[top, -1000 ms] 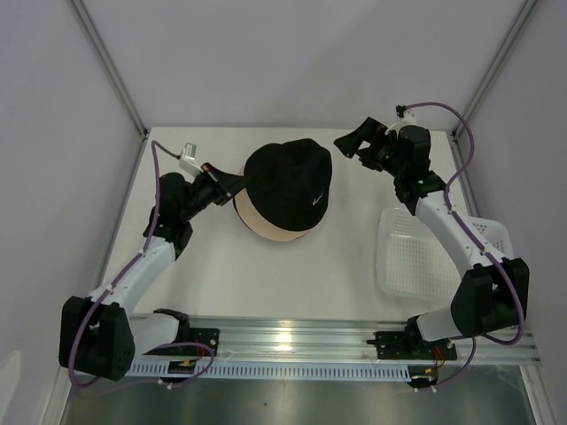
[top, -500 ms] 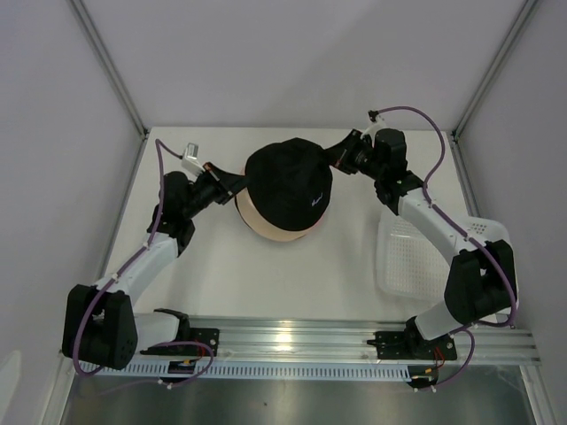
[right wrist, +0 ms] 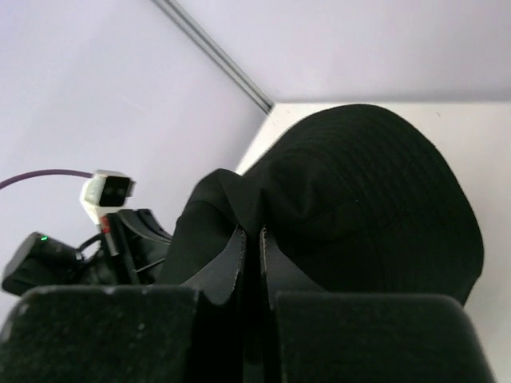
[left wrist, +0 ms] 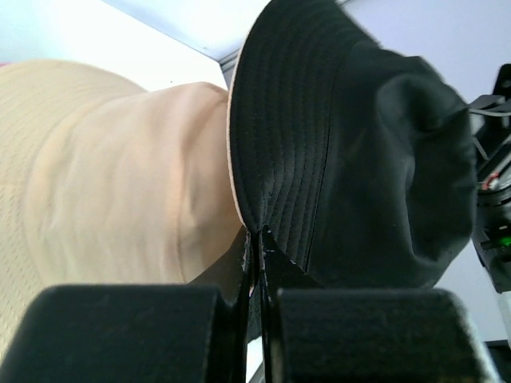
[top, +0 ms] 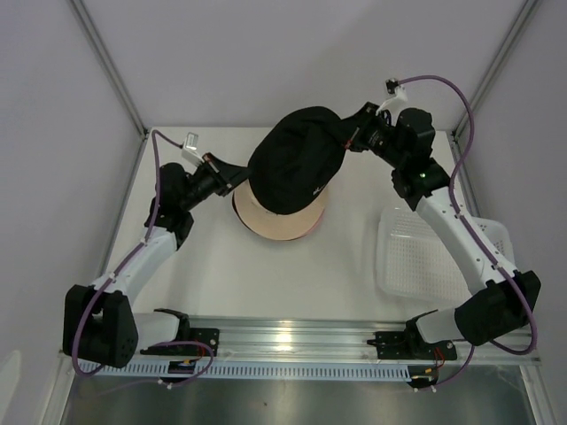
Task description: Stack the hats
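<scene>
A black bucket hat [top: 297, 159] hangs tilted between my two grippers, lifted off a beige hat [top: 270, 221] that lies on the table beneath it. My left gripper [top: 241, 180] is shut on the black hat's left brim; in the left wrist view the fingertips [left wrist: 259, 239] pinch that brim, with the black hat [left wrist: 351, 159] to the right and the beige hat [left wrist: 120, 175] to the left. My right gripper [top: 344, 142] is shut on a fold at the hat's far right edge; the right wrist view shows the jaws [right wrist: 251, 239] pressed on the black fabric [right wrist: 359, 183].
A white mesh basket [top: 403, 257] lies on the table at the right, under the right arm. Grey walls with metal corner posts close in the back and both sides. The arms' mounting rail [top: 292, 341] runs along the near edge.
The right gripper swung in from the right and shut on the black hat's far edge. The right gripper then raised it, so the hat has tilted up off the beige hat.
</scene>
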Controlling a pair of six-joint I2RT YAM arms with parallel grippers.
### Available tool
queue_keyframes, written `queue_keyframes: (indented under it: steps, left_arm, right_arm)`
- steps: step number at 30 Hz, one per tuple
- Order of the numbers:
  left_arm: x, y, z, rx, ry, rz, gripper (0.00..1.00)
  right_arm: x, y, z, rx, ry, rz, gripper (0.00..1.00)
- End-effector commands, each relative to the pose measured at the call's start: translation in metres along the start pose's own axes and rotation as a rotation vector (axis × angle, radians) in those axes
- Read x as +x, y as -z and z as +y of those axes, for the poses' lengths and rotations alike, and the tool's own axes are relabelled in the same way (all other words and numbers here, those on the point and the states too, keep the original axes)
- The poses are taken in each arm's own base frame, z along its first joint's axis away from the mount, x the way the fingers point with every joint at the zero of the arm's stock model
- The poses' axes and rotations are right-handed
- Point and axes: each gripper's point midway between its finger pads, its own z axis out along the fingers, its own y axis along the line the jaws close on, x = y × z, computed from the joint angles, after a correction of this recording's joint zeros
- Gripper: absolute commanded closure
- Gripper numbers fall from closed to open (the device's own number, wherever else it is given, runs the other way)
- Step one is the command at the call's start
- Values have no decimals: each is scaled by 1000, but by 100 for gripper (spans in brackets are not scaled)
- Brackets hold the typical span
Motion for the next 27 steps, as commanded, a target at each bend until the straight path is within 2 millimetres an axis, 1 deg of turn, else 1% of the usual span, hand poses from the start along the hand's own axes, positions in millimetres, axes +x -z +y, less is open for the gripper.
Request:
queue_keyframes:
  steps: [1,2,4,5,7,8,9,10,11,12,13,14,16,17,18,19,20,22,24,25,26,27]
  left_arm:
    - [-16,6,-21,29,-27,-36,99]
    - [-17,8,-22,18,-24,-36,99]
    - [-18,13,-23,-5,-19,-43,99]
    - [-17,15,-15,-62,6,-45,99]
    - [-21,22,-15,-107,23,-67,99]
    - [-19,27,-6,-161,48,-82,99]
    - [-20,31,-2,-189,72,-97,99]
    - [-19,39,-2,-204,78,-117,99]
    - [-21,43,0,-218,83,-143,99]
    - [-14,50,22,-292,112,-161,99]
    - [-17,54,26,-308,114,-189,99]
    - [-21,60,24,-307,112,-223,99]
    - [-22,70,44,-358,146,-271,99]
    - [-25,73,47,-366,148,-291,99]
    - [-25,76,54,-387,154,-304,99]
    - [-30,78,59,-403,148,-330,99]
    - [-31,78,63,-418,146,-340,99]
    - [-32,79,79,-476,150,-355,99]
    - [-29,79,95,-529,168,-353,99]
    - [-30,81,102,-558,173,-368,99]
    - [-21,83,115,-595,193,-357,99]
    - [-20,82,120,-606,205,-359,99]
  right_arm:
    - [-38,12,39,-81,78,-83,100]
    - [-30,8,35,-71,70,-54,100]
    - [-24,5,37,-76,53,-21,100]
    - [-20,2,34,-68,40,-3,100]
    - [-16,0,38,-71,17,29,100]
    - [-13,-2,36,-65,8,44,100]
    - [-12,-3,36,-62,7,53,100]
    - [-6,-4,33,-44,-3,79,100]
    - [-6,-8,32,-39,0,86,100]
    - [-2,-10,28,-21,-6,99,100]
    - [0,-12,25,-15,-10,110,100]
    - [2,-19,21,-11,-12,121,100]
    - [9,-25,18,-11,-20,150,100]
    - [9,-29,18,-15,-16,154,100]
    - [15,-36,12,-6,-22,172,100]
    - [18,-39,7,4,-26,184,100]
    - [20,-42,5,8,-28,192,100]
    - [25,-50,-3,24,-28,215,100]
    - [27,-54,-5,31,-24,225,100]
    - [33,-58,-11,42,-28,241,100]
    - [36,-59,-12,43,-26,248,100]
    - [40,-61,-15,51,-26,256,100]
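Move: Below both hands stands the stack, beige hat on top: its middle is about 9 cm right of the left hand, 6 cm ahead and some 20 cm down. From the right hand the stack lies about 14 cm left, 2 cm ahead and 30 cm down. The held black hat spans the gap, its middle about 12 cm right of the left hand and 2 cm ahead. Carrying the black hat leftward between them, both hands keep their shut pinch on its brim and, after a small rise, lower it towards the stack. The right hand goes about 6 cm left and slightly forward, ends some 7 cm lower, and tips down about 15 degrees; the left draws back at first, then sinks, going 8 cm left in all while swinging about 25 degrees counter-clockwise. ##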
